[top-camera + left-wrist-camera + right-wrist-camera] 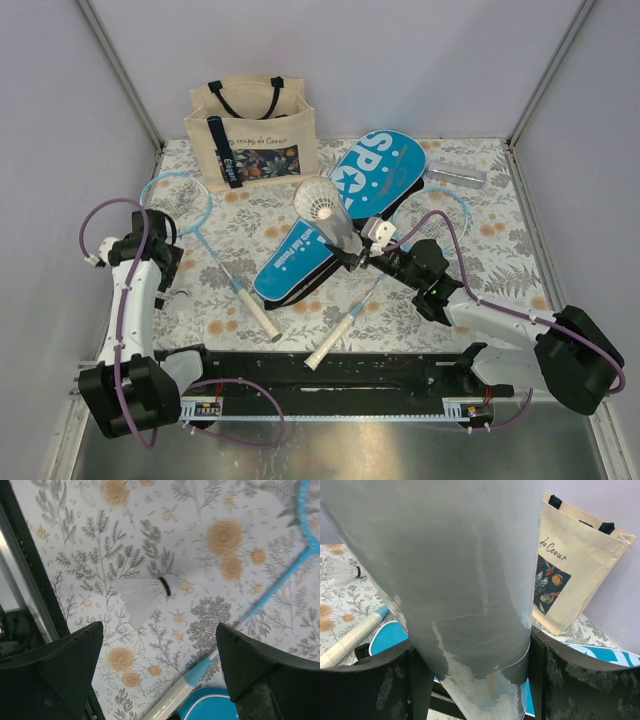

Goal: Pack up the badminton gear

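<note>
My right gripper [352,252] [475,665] is shut on the white tube [328,212] [460,580], holding it tilted above the blue SPORT case [345,205] [390,635]; a shuttlecock shows in the tube's open top. One racket [215,255] lies left of the case and another [400,255] to its right, both with handles toward me. My left gripper [160,250] [160,675] hangs open over the cloth. Under it lie a loose shuttlecock [145,592] [342,570], a racket shaft [280,580] and a handle [175,697].
The beige tote [252,130] [575,575] with black straps stands upright at the back left. A small grey-white piece [455,177] lies at the back right. Walls close in the floral tablecloth [480,290] on three sides, and a black rail [330,390] runs along the near edge.
</note>
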Tool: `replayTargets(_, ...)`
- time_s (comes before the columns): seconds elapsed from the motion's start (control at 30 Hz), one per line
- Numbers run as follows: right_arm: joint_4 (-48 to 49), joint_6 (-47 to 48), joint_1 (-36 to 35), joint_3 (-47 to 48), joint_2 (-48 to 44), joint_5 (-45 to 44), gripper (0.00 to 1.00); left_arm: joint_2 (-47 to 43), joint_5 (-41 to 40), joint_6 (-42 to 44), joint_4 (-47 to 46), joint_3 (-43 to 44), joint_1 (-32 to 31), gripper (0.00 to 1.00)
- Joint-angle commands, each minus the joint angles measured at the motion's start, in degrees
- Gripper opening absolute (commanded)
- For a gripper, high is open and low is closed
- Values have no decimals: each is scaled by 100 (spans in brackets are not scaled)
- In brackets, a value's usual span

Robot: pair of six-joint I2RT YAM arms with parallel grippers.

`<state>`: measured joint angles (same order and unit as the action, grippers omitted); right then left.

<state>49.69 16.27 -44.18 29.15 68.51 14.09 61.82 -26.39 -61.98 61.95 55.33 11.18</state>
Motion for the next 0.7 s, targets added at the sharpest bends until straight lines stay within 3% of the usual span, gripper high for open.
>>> replayTargets(0.0,-179,-212,33,311,-390,-117,29,-241,476,-535,-253,-575,507,98)
replayTargets(0.37,-258,-212,33,241,-610,-117,29,-733,942,-579,-1412,-1902,965,98)
replayTargets(0.57,-425,-81,24,179,-821,-134,29,-611,1444,-632,-2423,-2404,1185,81)
replayTargets(0.67,-452,-54,33,118,-892,-134,29,-452,1531,-605,-2504,-2387,1185,65)
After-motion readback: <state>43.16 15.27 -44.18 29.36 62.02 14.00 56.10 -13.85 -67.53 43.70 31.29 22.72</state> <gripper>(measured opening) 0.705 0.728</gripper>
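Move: The shuttlecock lies on the table almost beneath the left hand: about 12 cm down, some 2 cm back and 1 cm to the left. Its neighbours are a racket's handle, about 24 cm to the right of the shuttlecock and 2 cm nearer the base, and that racket's head, roughly 33 cm beyond it and 1 cm farther left. From the right hand, which already holds the white tube, the shuttlecock lies some 52 cm left, 8 cm back and 23 cm down. The left hand sinks about 10 cm onto the shuttlecock with its fingers wide, first easing some 4 cm back towards the base and then coming a couple of centimetres forward again as it nears, the wrist turning roughly 10 degrees counter-clockwise and bringing the fingers steeper. Only near the end do the fingers start to close, by about a quarter of their opening, still just above or around the shuttlecock with no grip to be seen, while the right hand keeps its hold on the tube and drifts up slightly. ##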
